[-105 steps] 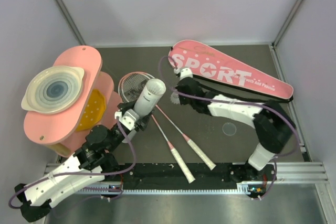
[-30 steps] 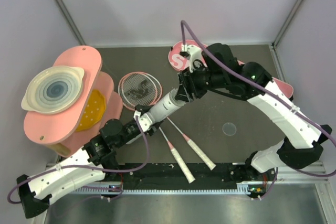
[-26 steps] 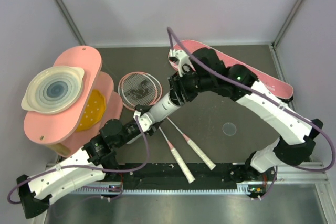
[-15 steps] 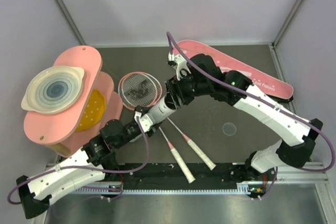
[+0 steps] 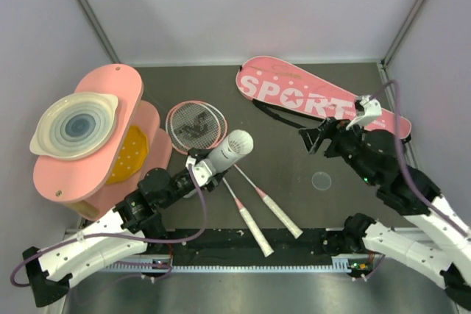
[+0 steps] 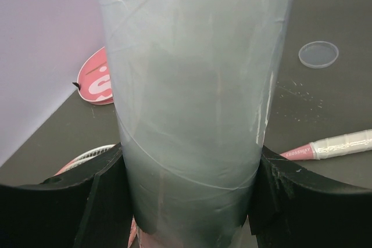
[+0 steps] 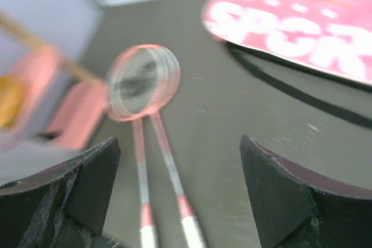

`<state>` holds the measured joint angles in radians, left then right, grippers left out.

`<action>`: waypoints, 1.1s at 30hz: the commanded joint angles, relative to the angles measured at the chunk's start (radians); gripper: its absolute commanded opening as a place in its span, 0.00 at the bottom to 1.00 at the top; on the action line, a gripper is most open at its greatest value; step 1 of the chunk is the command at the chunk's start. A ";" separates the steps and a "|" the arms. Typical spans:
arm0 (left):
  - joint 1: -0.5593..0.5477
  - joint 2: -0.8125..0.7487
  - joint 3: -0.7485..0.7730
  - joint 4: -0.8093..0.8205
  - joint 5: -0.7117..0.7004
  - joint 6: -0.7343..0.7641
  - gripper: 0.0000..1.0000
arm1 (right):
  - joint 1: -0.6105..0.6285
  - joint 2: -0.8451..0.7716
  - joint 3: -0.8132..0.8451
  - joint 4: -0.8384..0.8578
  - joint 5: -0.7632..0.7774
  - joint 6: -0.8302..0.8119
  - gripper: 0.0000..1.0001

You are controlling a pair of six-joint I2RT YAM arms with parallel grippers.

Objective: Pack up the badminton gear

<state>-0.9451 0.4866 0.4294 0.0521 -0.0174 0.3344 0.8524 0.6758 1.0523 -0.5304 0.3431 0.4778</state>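
Observation:
My left gripper (image 5: 204, 166) is shut on the lower end of the long white tube (image 5: 227, 151), which tilts up and to the right; in the left wrist view the tube (image 6: 192, 85) fills the gap between both black fingers (image 6: 87, 201). A white feathery shuttlecock (image 5: 240, 141) shows in the tube's raised mouth. Two pink-framed rackets (image 5: 196, 122) lie side by side, their white handles (image 5: 280, 216) toward the near edge. The pink "SPORT" bag (image 5: 324, 101) lies at the back right. My right gripper (image 5: 312, 138) hovers open near the bag with nothing between its fingers (image 7: 70, 184).
Pink rounded boards (image 5: 110, 145) with a white ringed dish (image 5: 73, 125) stand at the left. A small clear round lid (image 5: 321, 180) lies on the dark table right of the racket handles. The bag's black strap (image 5: 283, 114) trails in front of it.
My right gripper has left the tube's mouth, swung back to the right and opened wider. The left gripper still holds the tube in the same place.

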 commanded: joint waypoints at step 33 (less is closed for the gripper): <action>-0.001 -0.014 0.023 0.092 -0.003 0.008 0.11 | -0.486 0.689 -0.344 -0.065 -0.302 0.143 0.35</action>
<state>-0.9451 0.4862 0.4294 0.0521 -0.0189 0.3351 0.3309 1.3304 0.7128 -0.6361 -0.0135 0.6132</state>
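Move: The clear lid lies flat on the table, some 35 cm below the right hand, about 8 cm to its right and hardly 1 cm farther out. From that lid, the nearer racket handle lies roughly 13 cm to the left and 12 cm back, and the middle of the racket bag about 29 cm farther out, straight ahead. From the left hand the lid lies about 33 cm right, 1 cm ahead and 25 cm down. Down towards the clear lid goes the right hand, about 32 cm and fast at first, swinging some 6 cm to the right as it drops, then easing slowly down the last few centimetres. The wrist tips about 60 degrees until the fingers point steeply at the table, and they narrow from wide open to under half. The fingertips end close over the lid's left edge; contact can't be made out. ##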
